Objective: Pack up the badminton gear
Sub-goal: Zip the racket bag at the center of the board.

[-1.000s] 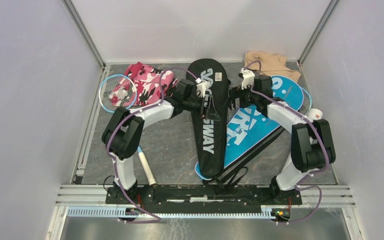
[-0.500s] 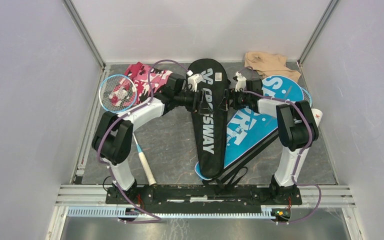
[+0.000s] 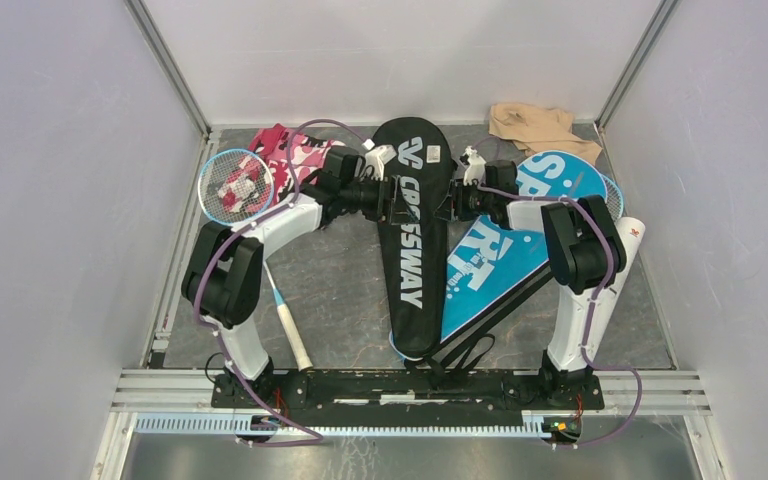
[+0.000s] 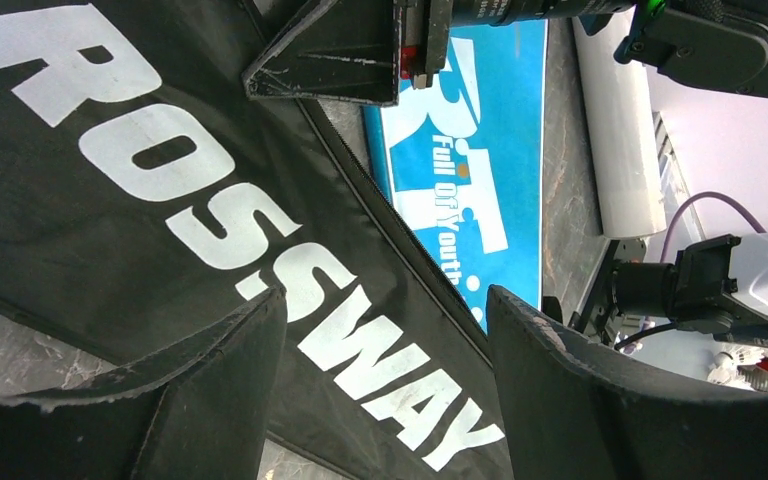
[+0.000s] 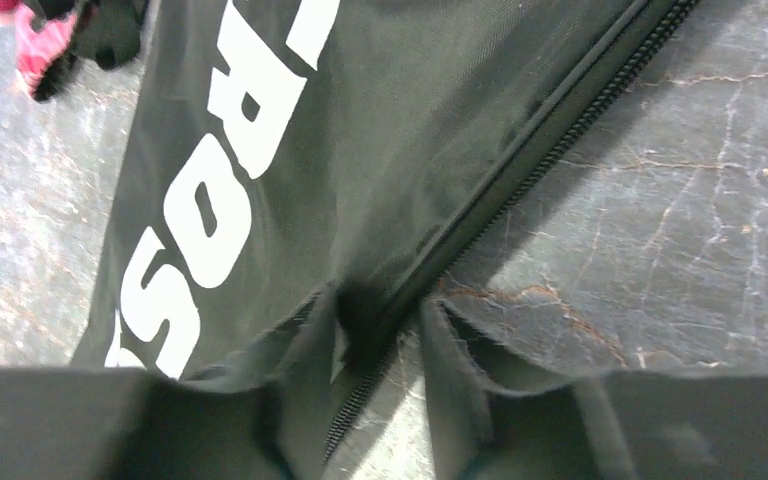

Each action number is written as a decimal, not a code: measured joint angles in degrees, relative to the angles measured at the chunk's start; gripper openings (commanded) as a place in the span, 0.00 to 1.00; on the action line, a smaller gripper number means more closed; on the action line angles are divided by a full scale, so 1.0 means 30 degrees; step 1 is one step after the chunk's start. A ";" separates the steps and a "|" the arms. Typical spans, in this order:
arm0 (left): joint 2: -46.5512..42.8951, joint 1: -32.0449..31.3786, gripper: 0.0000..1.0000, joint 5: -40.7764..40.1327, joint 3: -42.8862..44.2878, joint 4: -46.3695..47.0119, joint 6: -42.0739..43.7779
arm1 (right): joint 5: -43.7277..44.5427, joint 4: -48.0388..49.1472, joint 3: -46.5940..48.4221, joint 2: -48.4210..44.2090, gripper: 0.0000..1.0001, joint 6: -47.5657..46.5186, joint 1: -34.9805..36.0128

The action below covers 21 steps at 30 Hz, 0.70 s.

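The black CROSSWAY cover lies lengthwise in the middle of the table, partly over the blue SPORT cover. My left gripper is at its left edge and stands open over the lettering, holding nothing. My right gripper is at its right edge, jaws drawn in on the zip seam. A blue-framed racket lies at the left, its head partly on the pink cloth. The white tube lies at the right.
Pink camouflage cloth sits at the back left and beige cloth at the back right. The racket's handle runs toward the near rail. Black straps trail from the covers' near ends. Walls close in on three sides.
The left gripper moved slightly toward the back, and the right one came down at the black cover's right edge. The right gripper went from wide open to narrow on the zip seam. The left stayed open.
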 measured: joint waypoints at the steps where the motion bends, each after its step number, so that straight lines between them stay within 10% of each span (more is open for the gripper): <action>1: 0.0000 0.0066 0.79 0.0007 0.0000 0.0000 0.0000 | 0.0000 -0.0131 0.0087 0.0058 0.23 -0.0029 -0.0022; 4: -0.0015 0.0335 0.79 0.0029 -0.0007 0.0000 -0.0015 | -0.0095 -0.0918 0.0495 0.0117 0.00 0.0051 -0.0138; 21: -0.1865 0.4568 0.80 0.0007 0.1158 -0.0335 -0.0015 | -0.0532 -1.0258 0.7890 -0.3169 0.00 -0.4750 -0.0321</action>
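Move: The black racket bag's right-hand zip edge already lies between the right gripper's half-shut fingers, straight at the hand point and about 1 cm below it. From this hand, the blue SPORT bag's middle lies about 16 cm to the right and 10 cm back, and the beige cloth some 25 cm to the right and 21 cm ahead. From the left gripper that zip edge is roughly 10 cm to the right, level fore and aft, about 11 cm below. Shut the right fingers on the racket bag's zip edge, then lift it almost straight up, about 15 cm and gathering speed, easing slightly forward and tipping the fingertips up some 10 degrees. Meanwhile draw the open left gripper away from the bag, left, forward and up about 13 cm in all, turning counter-clockwise. ##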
